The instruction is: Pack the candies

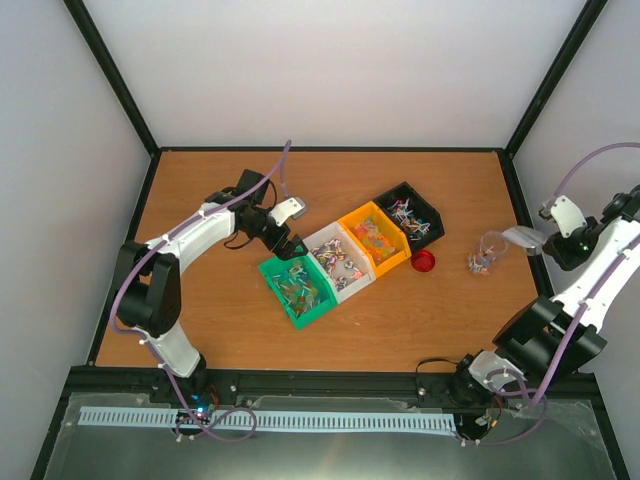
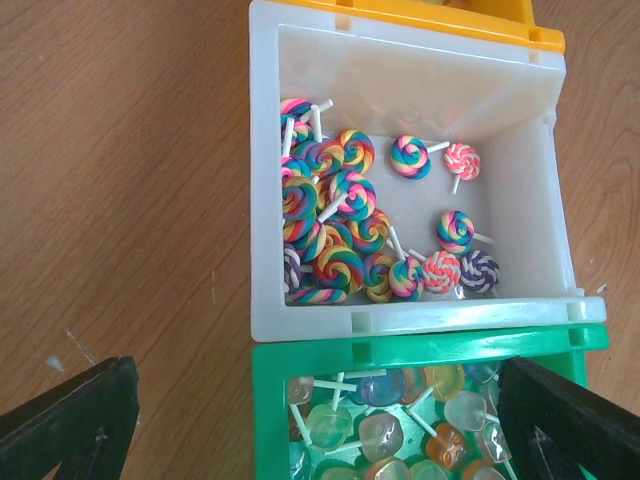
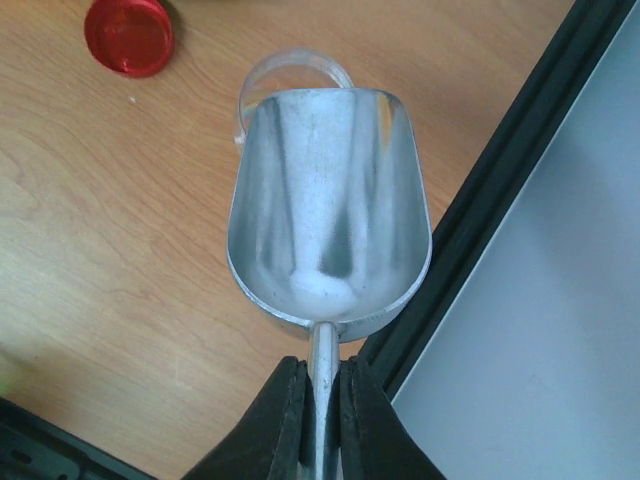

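Observation:
The candies are small lollipops sorted into four bins in a diagonal row: green bin [image 1: 297, 290], white bin [image 1: 338, 262], orange bin [image 1: 375, 238], black bin [image 1: 410, 215]. In the left wrist view, swirl candies [image 2: 330, 215] lie in the white bin [image 2: 262, 200] and translucent ones [image 2: 385, 435] in the green bin [image 2: 265, 420]. My left gripper [image 1: 288, 246] [image 2: 320, 430] hangs open over the green bin's far end, holding nothing. My right gripper [image 1: 548, 243] [image 3: 320, 385] is shut on the handle of an empty silver scoop [image 3: 330, 210] [image 1: 520, 236], just right of a clear jar [image 1: 483, 255] holding a few candies.
A red round lid [image 1: 423, 262] [image 3: 128, 35] lies between the black bin and the jar. The jar's rim [image 3: 290, 72] shows past the scoop's mouth. The table's black frame edge [image 3: 500, 190] runs close on the right of the scoop.

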`<state>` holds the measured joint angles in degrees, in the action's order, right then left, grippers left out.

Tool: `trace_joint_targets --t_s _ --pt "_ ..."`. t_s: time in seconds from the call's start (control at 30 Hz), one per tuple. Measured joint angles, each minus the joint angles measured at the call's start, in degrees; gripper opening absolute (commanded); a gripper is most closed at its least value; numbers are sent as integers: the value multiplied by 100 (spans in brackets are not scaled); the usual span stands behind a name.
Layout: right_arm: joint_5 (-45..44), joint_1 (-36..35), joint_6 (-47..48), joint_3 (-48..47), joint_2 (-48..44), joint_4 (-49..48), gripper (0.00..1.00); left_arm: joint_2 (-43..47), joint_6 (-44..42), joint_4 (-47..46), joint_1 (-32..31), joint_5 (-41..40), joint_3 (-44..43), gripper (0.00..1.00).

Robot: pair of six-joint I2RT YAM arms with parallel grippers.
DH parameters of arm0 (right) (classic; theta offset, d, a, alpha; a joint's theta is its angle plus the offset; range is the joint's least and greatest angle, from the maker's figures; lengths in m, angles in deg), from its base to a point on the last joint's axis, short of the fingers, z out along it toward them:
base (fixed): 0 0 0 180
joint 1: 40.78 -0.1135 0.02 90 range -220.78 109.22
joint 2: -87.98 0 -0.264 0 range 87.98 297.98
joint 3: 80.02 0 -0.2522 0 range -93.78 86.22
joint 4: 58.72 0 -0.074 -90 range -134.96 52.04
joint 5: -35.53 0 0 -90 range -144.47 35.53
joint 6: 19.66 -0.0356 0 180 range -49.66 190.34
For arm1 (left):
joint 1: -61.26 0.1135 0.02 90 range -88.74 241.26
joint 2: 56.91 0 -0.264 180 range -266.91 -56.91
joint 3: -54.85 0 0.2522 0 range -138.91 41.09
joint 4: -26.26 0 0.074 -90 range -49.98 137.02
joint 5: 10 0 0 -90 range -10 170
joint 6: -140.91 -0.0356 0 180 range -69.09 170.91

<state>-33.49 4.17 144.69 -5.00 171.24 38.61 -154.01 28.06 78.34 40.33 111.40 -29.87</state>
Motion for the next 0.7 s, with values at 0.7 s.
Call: trace_joint_targets --t_s 0.7 --pt "2267 -2437 444 1816 -745 -256 3 348 2 236 0 -289 -96 100"
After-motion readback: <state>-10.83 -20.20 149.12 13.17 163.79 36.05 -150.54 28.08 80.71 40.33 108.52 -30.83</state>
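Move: The yellow bin, the nearest bin on the scoop's way back, lies about 30 cm to the right hand's left, 17 cm ahead and some 21 cm lower. The red lid is about 19 cm left and 12 cm ahead, the clear jar only 6 cm left and 11 cm ahead, and the black bin 22 cm left and 24 cm ahead. From the left hand the yellow bin is roughly 17 cm right, 8 cm ahead and 9 cm lower. The right hand, still gripping the scoop by its handle, speeds away to the left from the jar towards the yellow bin, about 19 cm in an arc that first rises some 3–4 cm and edges forward, then drops about 6 cm and draws back again, while the wrist swings about 30 degrees counter-clockwise and its left side rolls up some 20 degrees. The left hand, fingers staying wide open beside the green and white bins, lifts about 2 cm late on. ##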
